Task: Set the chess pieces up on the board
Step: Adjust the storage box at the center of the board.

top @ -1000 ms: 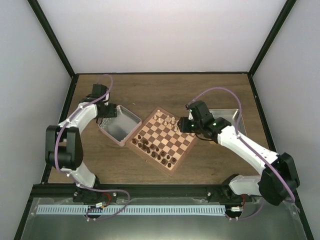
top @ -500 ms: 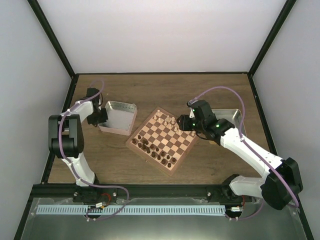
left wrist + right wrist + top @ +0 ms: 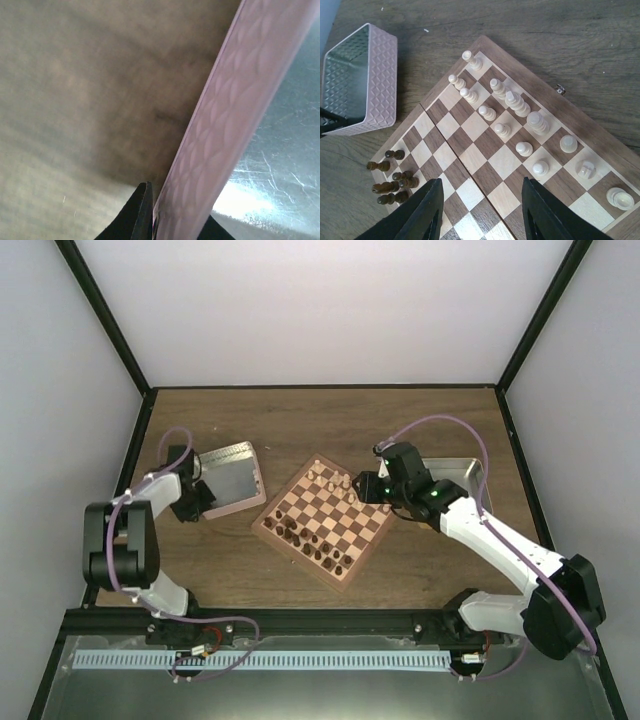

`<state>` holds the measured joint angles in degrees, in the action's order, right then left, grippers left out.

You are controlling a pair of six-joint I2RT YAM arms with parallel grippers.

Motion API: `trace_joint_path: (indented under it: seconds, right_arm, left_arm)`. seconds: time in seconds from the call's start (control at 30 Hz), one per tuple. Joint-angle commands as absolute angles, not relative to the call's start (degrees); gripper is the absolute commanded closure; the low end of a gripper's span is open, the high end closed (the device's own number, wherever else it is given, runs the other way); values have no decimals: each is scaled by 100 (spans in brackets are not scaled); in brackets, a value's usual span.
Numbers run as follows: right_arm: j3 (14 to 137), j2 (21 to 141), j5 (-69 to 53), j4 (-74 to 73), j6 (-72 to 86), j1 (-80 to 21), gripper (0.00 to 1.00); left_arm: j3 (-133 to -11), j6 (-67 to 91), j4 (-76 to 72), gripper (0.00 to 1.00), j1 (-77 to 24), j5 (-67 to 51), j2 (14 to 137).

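Note:
The board [image 3: 325,522] lies turned like a diamond at mid-table. Several light chess pieces [image 3: 330,478] stand along its far edge, and in the right wrist view the same chess pieces [image 3: 517,107] run in two rows across the board [image 3: 470,150]. Dark pieces [image 3: 390,182] cluster at its left corner, some lying down. My right gripper [image 3: 482,210] hovers open above the board's middle squares, holding nothing. My left gripper [image 3: 190,495] is shut on the wall of the left metal tray [image 3: 228,478]. Up close, its dark finger [image 3: 142,215] presses the embossed tray wall [image 3: 235,110].
The left tray [image 3: 360,80] stands upright just left of the board. A second silver tray [image 3: 455,475] sits behind my right arm, right of the board. Black frame posts and white walls enclose the table.
My left gripper closed on the tray's wall and swung it left, turning the tray. My right gripper stayed almost still over the board.

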<state>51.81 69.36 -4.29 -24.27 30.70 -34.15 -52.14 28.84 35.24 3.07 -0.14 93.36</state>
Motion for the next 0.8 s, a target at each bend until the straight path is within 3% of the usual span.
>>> trace_joint_path:
  seconds: [0.0, 0.27, 0.5, 0.6, 0.77]
  right_arm:
    - [5093, 6855, -496, -2304, 3110, -3410, 55]
    - [5047, 6844, -523, -2246, 3110, -3411, 55]
    - [5013, 6806, -522, -2242, 3118, -3411, 55]
    - [5010, 6770, -501, -2250, 3107, -3415, 55]
    - [5024, 6858, -520, -2200, 3134, -3410, 55]
  left_arm:
    - [-4580, 4154, 3097, 87, 333, -427, 8597]
    - [-4192, 4880, 2905, 76, 333, -493, 7843]
    - [-4516, 4339, 3332, 57, 330, 134, 7850]
    - [-4872, 3737, 3569, 56, 325, 536, 7660]
    - [-5375, 2942, 3532, 53, 188, -47, 7561]
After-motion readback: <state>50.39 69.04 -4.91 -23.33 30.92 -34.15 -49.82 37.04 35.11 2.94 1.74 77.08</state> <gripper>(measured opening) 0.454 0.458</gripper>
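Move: The left hand, low, already has the storage box's left wall between its fingers, near the corner closest to the robot; the box's middle is about 6 cm ahead, 7 cm to the right and 2 cm lower. The chess board's middle lies some 31 cm to that hand's right and 4 cm back, with the dark pieces 26 cm right and 9 cm back of the hand. From the right hand the box is roughly 32 cm left, 8 cm ahead and 18 cm below. Dragging the storage box by its left wall, the left hand draws back about 3 cm and a touch left, turning counter-clockwise some 15 degrees. Its fingers then open off the wall and it rises about 7 cm, easing forward over the box as the fingertips swing outward and the wrist unwinds by half. ##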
